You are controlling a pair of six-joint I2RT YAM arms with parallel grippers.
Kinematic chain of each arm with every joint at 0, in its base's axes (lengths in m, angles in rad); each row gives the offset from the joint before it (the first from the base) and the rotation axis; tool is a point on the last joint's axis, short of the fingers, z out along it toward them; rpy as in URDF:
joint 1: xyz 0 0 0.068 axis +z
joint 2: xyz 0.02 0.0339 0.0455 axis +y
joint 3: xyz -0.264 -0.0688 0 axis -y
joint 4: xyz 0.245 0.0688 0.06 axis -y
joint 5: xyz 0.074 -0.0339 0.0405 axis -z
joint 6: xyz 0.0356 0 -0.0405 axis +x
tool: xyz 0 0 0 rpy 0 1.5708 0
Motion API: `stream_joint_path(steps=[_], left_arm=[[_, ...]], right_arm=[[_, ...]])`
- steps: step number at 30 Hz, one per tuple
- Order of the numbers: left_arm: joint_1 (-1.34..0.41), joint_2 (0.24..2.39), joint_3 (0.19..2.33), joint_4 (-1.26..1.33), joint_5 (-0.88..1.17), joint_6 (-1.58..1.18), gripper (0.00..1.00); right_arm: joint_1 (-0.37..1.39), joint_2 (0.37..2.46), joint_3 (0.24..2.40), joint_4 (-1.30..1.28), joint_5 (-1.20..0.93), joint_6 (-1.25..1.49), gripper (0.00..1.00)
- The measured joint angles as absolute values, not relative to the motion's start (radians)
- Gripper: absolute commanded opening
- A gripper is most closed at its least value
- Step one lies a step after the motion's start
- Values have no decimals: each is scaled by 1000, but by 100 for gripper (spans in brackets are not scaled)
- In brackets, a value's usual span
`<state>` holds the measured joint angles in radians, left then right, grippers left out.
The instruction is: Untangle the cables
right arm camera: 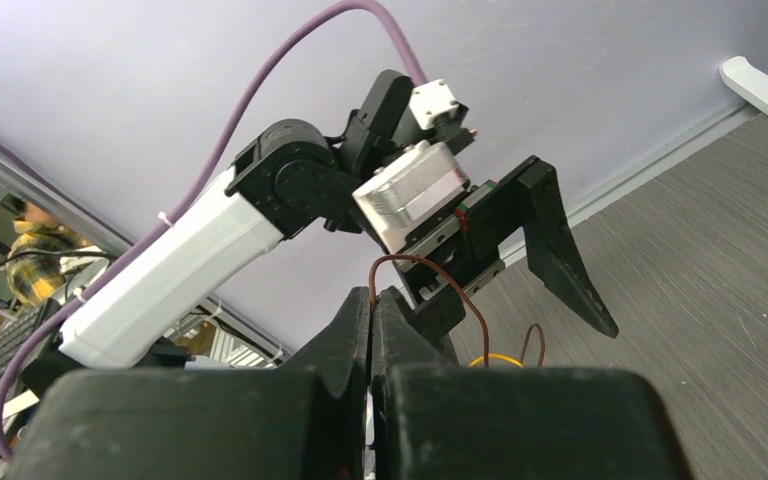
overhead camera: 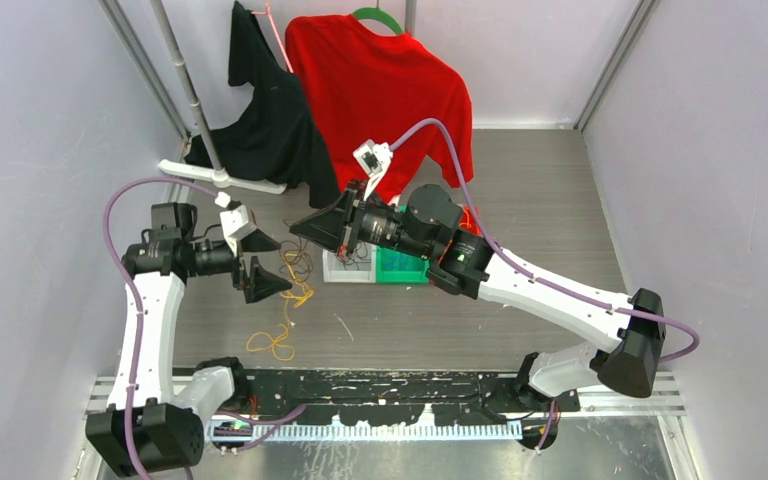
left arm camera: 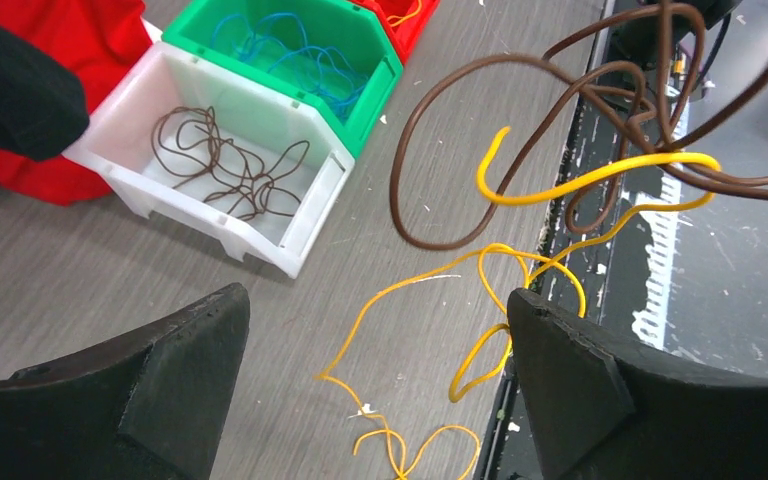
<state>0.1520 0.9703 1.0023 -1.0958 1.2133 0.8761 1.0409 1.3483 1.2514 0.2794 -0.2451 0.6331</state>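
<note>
A brown cable rises from between the shut jaws of my right gripper and hangs down in loops above the table. A yellow cable is threaded through those loops, and the rest of it trails over the wood toward the near rail. My left gripper stands wide open above the yellow cable with nothing between its fingers. From above, the tangle hangs just right of the left gripper, below the right gripper.
A white bin holds a brown cable, a green bin holds a blue one, and a red bin stands to the right of them. A red shirt and a black garment hang from a rack with a white foot.
</note>
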Motion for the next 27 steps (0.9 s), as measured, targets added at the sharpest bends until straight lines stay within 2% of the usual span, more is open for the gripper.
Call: stream_joint_path(steps=[4,6,10,13,17,23,27], left_arm=[[152,1017,1002,-1113,1208,893,99],[152,1032,1005,-1123,1206,912,91],[147,1127,1089,-1309,1225,1082,61],[127,1264,1182,-1469,1244,1266,35],[115,1353,1194,-1540,1248,1374,2],[111,1321,1196,-1602,1234,1457,0],[111,1310,1214,-1590,1207,1402,0]], right_arm=[[1041,1348,1253,270,-254,631,1],[1041,1347,1253,264,-256,630,1],[1041,1339,1253,254,-257,629,1],[1041,1325,1253,252,-255,622,1],[1041,1300,1253,245,-245,602,1],[1041,1261,1253,203,-202,554,1],[1041,1242,1253,154,-166,514,1]])
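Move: The yellow cable's hanging strand is just in front of the open left fingers, about 2 cm back, 2 cm to the right and 1 cm lower. The brown tangle hangs some 6 cm right, 3 cm back and 7 cm above the left hand. The white tray is roughly 12 cm right, 6 cm forward and 21 cm below. From the right hand, that yellow strand is level fore and aft, 5 cm left and about 16 cm down. Shut the wide-open left gripper on the yellow strand, dipping only about 1 cm while swinging the fingers some 15 degrees clockwise towards the strand, so the tips pinch it. Meanwhile keep the right fingers shut on the brown cable and, after a short hold, draw the right hand about 3 cm right and slightly up, away from the left gripper. ##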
